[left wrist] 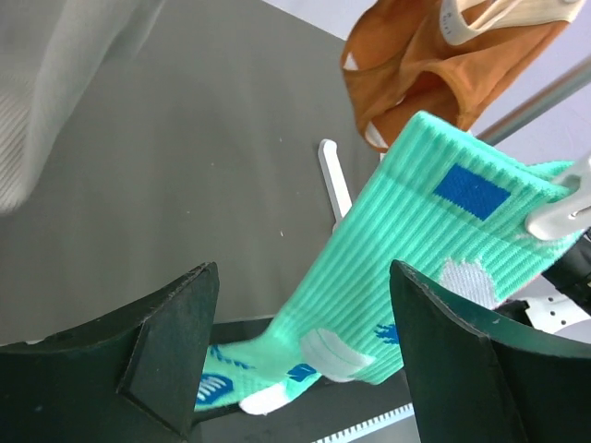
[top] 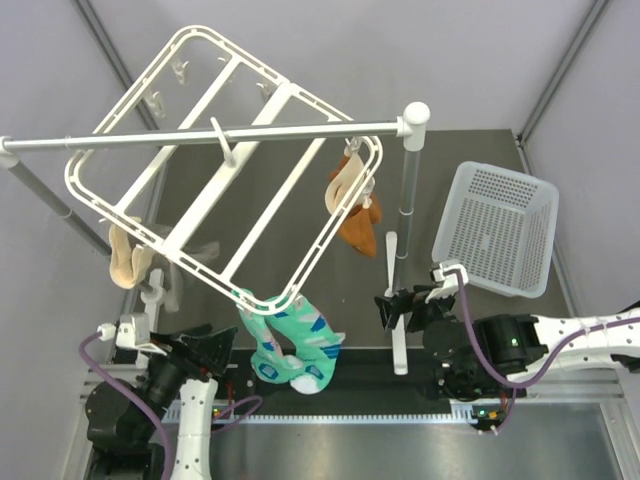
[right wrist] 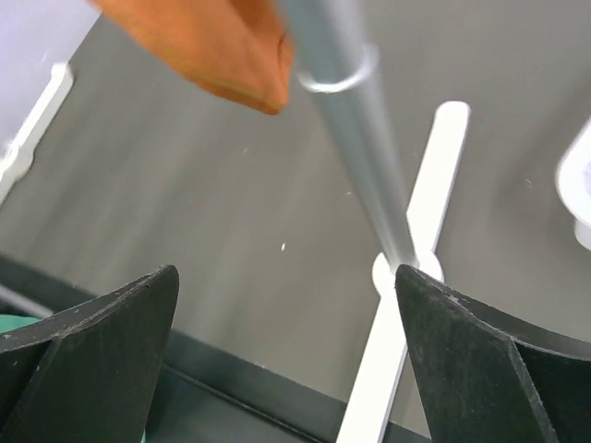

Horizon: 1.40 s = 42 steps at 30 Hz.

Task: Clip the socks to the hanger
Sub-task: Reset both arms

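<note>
The white hanger hangs tilted from the grey rail. Teal socks with blue and white patches dangle from a clip at its near corner, their toes low over the table's front edge. My left gripper stands open just left of them. In the left wrist view one sock slants down beyond the open left gripper, untouched by either finger, and a white clip pinches its cuff. My right gripper stands open to the socks' right; in its wrist view the right gripper holds nothing.
An orange sock hangs clipped at the hanger's right corner and a beige sock at its left. The grey rail rests on a post with a white foot. A white perforated basket sits at the right.
</note>
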Each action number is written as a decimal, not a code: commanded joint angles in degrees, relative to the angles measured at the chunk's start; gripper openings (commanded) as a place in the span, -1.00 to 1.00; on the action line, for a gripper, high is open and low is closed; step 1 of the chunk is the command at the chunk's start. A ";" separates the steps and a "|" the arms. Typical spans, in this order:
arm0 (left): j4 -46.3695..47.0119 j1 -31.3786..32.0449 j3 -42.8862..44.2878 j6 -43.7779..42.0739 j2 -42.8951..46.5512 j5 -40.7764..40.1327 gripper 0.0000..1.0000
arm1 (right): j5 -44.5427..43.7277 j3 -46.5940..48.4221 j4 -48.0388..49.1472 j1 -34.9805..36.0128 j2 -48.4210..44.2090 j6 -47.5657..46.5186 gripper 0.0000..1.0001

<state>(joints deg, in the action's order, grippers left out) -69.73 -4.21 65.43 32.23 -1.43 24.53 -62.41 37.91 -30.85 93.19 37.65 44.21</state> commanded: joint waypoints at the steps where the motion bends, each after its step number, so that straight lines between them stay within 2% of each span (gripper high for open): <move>1: 4.08 0.08 -1.44 2.32 0.55 -0.45 0.58 | -7.98 -0.38 -4.90 -0.46 -1.09 10.89 0.99; 6: 3.73 -0.10 -2.32 1.43 0.55 1.56 0.59 | -5.54 -4.58 -9.49 -0.46 -3.45 19.68 1.00; 10: 4.08 -0.01 -5.31 1.35 0.64 5.08 0.58 | -4.30 -12.93 -5.11 -0.38 -12.38 21.62 0.99; 13: 5.92 -0.10 -7.50 1.61 0.55 9.03 0.57 | -4.39 -22.77 5.15 -0.46 -21.09 18.48 1.00; 14: 6.53 -0.10 -7.77 1.61 0.55 9.65 0.56 | -3.78 -25.58 13.37 -0.46 -28.00 13.15 0.99; 15: 8.63 -0.19 -8.21 1.61 0.55 10.35 0.55 | -3.42 -31.09 16.75 -0.38 -31.72 10.40 0.99; 16: 10.04 -0.45 -8.39 1.70 0.55 12.79 0.56 | -3.16 -33.75 20.01 -0.37 -39.59 8.03 0.99; 17: 11.62 -0.45 -8.74 2.05 0.55 13.86 0.56 | -2.81 -36.22 22.04 -0.55 -43.58 4.52 1.00; 18: 13.38 -0.62 -9.09 2.48 0.55 15.00 0.56 | -4.11 -39.29 24.32 -0.46 -44.76 4.14 0.99; 20: 18.65 -1.07 -10.49 4.49 0.55 17.73 0.56 | -3.77 -39.14 26.79 -0.46 -36.04 4.93 0.99; 22: 22.96 -1.07 -12.51 6.87 0.55 19.49 0.55 | -2.28 -38.97 33.99 -0.46 -30.99 3.09 0.99; 23: 28.11 -1.07 -13.13 9.75 0.55 20.89 0.55 | -1.32 -38.88 36.36 -0.46 -27.31 1.51 0.99; 27: 40.96 -1.15 -16.73 17.06 0.55 23.98 0.56 | -0.69 -39.40 40.87 -0.46 -23.94 0.97 0.99; 29: 47.99 -1.15 -21.20 25.11 0.55 25.38 0.56 | -0.52 -40.28 42.01 -0.46 -25.77 0.10 1.00; 30: 56.55 -1.15 -24.35 28.04 0.55 26.69 0.56 | -0.52 -41.15 41.93 -0.46 -26.91 -0.17 0.99; 32: 64.33 -0.98 -27.01 35.83 0.55 27.06 0.57 | -0.52 -41.78 39.48 -0.46 -31.90 -0.70 0.99; 33: 74.21 -1.07 -30.41 38.93 0.55 27.32 0.57 | -0.52 -42.39 38.51 -0.46 -33.85 -0.87 0.99; 35: 89.69 -1.07 -36.04 52.53 0.55 26.36 0.57 | -0.34 -43.18 35.27 -0.46 -40.61 -1.66 0.99; 36: 98.47 -1.07 -43.73 58.24 0.55 25.05 0.57 | 0.09 -43.97 34.55 -0.46 -42.81 -2.10 1.00; 37: 116.57 -1.15 -47.72 68.48 0.55 20.25 0.58 | 0.01 -44.32 34.54 -0.55 -44.75 -2.80 0.99; 39: 129.09 -1.15 -57.20 75.15 0.55 15.39 0.58 | 0.01 -43.45 35.76 -0.55 -40.57 -2.55 0.99; 40: 134.46 -1.15 -58.73 77.18 0.55 14.32 0.57 | 0.01 -43.45 36.56 -0.46 -38.20 -2.63 0.99; 42: 136.17 -1.07 -60.58 77.63 0.55 15.71 0.56 | 0.36 -43.27 38.66 -0.46 -35.55 -2.81 0.99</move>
<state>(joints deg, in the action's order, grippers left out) 40.12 -4.91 7.11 96.23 -1.04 43.92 -62.65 2.24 4.84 93.19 0.67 42.85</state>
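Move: The turquoise socks, already clipped to the hanger, hang about 12 cm to the right of the left hand, roughly level front to back and some 4 cm above it; the hanger's near corner is 9 cm right, 3 ahead and 10 above, the cream socks 14 ahead and 15 left, slightly higher. From the right hand the turquoise socks are about 9 cm back, 18 left and 9 above, and the rack's right foot is 11 ahead, 2 right, 17 below. Open and empty, the left hand first dips a little and eases right, then climbs and reaches forward in beneath the hanger's near rail, ending about 8 cm farther forward and 5 to the right, close to the turquoise socks, its left side rolling down some 40 degrees while it swings clockwise and its fingers tip up; it seems to push the hanger along as it comes. The right hand, still wide open near the rack's right post, sinks about 10 cm and swings slightly right, then rises some 6 cm again while its left side rolls up, and settles there. ##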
